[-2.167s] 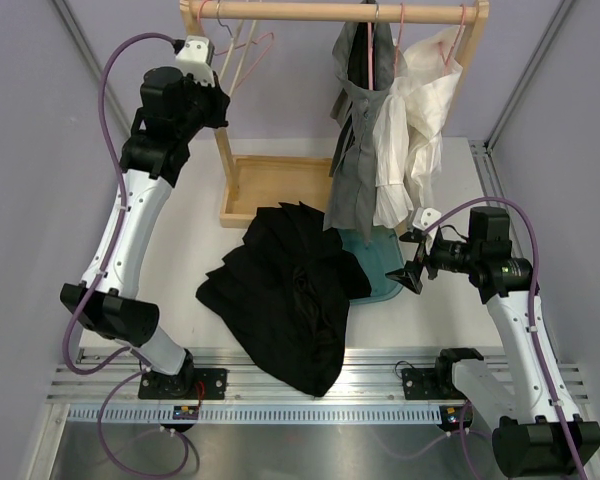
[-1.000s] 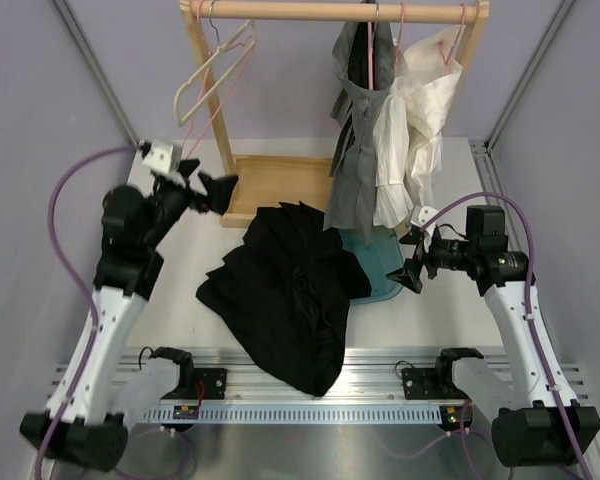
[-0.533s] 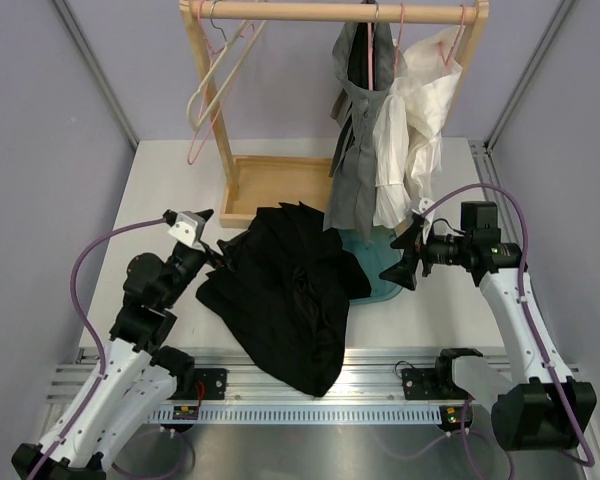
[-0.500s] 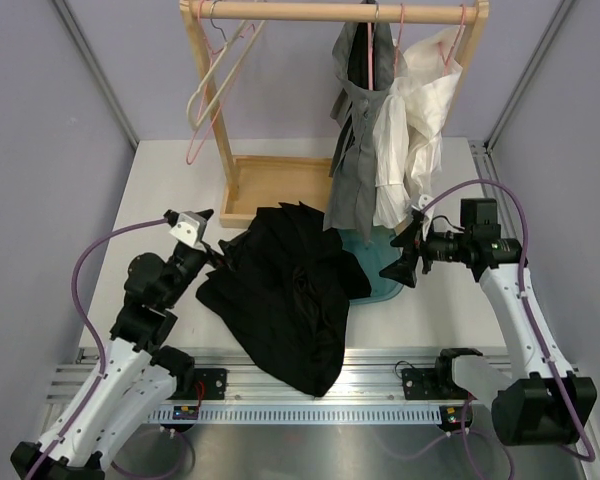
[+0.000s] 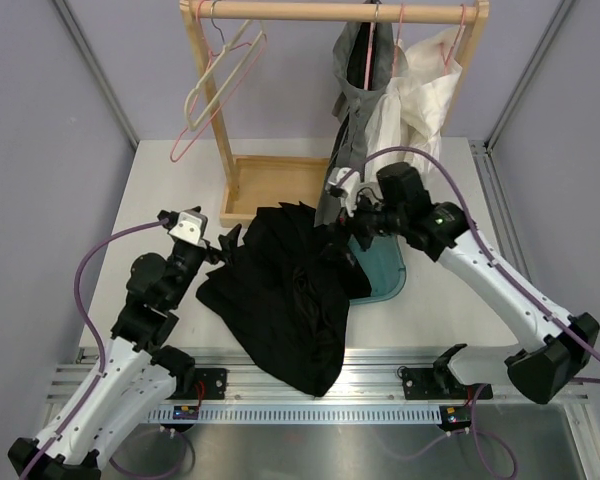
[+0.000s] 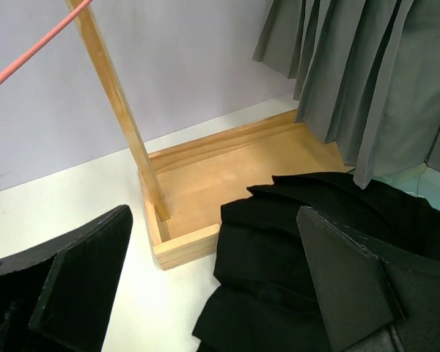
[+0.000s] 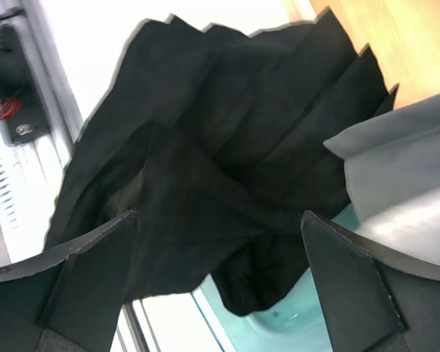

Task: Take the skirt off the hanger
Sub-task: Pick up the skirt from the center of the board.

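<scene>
The grey pleated skirt [image 5: 355, 110] hangs from a pink hanger [image 5: 369, 60] on the wooden rail; the left wrist view shows its pleats [image 6: 367, 66] at the upper right. My right gripper [image 5: 346, 213] is open at the skirt's lower hem, above the black garment and the teal tub. In the right wrist view [image 7: 216, 286] nothing lies between the fingers, and the grey skirt's edge [image 7: 403, 169] sits beside the right finger. My left gripper [image 5: 223, 243] is open and raised beside the black garment, holding nothing [image 6: 216, 286].
A black pleated garment [image 5: 290, 295] lies heaped on the table, partly over a teal tub [image 5: 388, 268]. A white garment [image 5: 420, 90] hangs right of the skirt. Empty hangers [image 5: 220, 80] dangle at the rail's left end. The rack's wooden base tray [image 5: 275, 185] stands behind the heap.
My right arm has swung left and forward from beside the tub to the skirt's hem, nudging the hanging clothes. The left arm has moved down and opened its gripper. The empty hangers sway.
</scene>
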`<state>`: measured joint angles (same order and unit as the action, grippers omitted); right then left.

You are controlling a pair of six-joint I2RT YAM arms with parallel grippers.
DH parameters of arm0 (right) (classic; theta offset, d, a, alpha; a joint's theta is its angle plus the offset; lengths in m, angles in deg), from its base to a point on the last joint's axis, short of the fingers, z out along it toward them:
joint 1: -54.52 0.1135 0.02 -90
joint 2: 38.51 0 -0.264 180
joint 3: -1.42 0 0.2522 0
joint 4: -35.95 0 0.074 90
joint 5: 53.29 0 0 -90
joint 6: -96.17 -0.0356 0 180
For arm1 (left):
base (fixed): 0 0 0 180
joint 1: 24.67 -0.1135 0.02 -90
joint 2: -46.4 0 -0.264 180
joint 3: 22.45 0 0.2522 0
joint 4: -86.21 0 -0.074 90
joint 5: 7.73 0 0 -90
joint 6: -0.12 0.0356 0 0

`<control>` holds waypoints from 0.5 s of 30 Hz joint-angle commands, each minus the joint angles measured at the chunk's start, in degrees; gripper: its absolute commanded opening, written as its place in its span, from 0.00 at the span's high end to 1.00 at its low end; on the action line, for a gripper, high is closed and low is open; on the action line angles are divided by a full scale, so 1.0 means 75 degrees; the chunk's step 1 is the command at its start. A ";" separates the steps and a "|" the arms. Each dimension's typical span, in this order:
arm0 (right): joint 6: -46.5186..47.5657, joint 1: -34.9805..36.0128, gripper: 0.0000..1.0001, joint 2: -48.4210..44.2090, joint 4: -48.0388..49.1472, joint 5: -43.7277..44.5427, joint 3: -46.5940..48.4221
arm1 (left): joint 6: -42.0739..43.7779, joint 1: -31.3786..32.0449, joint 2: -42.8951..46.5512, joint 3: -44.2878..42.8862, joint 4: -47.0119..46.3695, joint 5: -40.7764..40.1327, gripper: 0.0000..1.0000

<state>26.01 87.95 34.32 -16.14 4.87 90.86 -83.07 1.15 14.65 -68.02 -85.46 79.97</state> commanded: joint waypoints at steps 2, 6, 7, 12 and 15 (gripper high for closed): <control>-0.1251 0.1247 0.01 0.0471 0.0962 0.2649 -0.0001 | 0.0252 0.0026 -0.0091 -0.0165 -0.0167 -0.0395 0.01; -0.0945 0.2057 0.01 0.0846 0.1102 0.3353 -0.0176 | 0.0299 0.0026 -0.0103 -0.0164 -0.0143 -0.0489 0.01; -0.0911 0.2139 0.00 0.0940 0.1207 0.3563 -0.0223 | 0.0299 0.0026 -0.0080 -0.0153 -0.0143 -0.0489 0.01; -0.0454 0.2409 0.01 0.1677 0.1325 0.4337 -0.0270 | 0.0334 0.0026 -0.0009 -0.0141 -0.0155 -0.0536 0.01; 0.0096 0.2480 0.00 0.1959 0.0986 0.4083 -0.0247 | 0.0334 0.0026 0.0038 -0.0141 -0.0166 -0.0548 0.01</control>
<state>22.42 105.43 47.29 -8.97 32.72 88.92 -81.50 1.17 14.11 -68.02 -84.06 77.37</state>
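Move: The skirt lies spread below the right hand, its middle about 9 cm to the left, 6 cm back and some 22 cm down. The teal bin, partly under the skirt, is almost straight beneath this hand; the wooden tray is about 20 cm ahead and 4 cm left. The grey dress hangs roughly 13 cm ahead and 3 cm right. From the left hand, the skirt's middle lies about 14 cm right, 8 cm back and 24 cm below. No touch on the skirt can be seen yet: the right hand closes in on its bunched middle with fingers wide open, sinking about 9 cm. It also swings some 6 cm left, mostly early on, then comes almost straight down, while the wrist tips its left-pointing fingers nearly 20 degrees more steeply downward. ##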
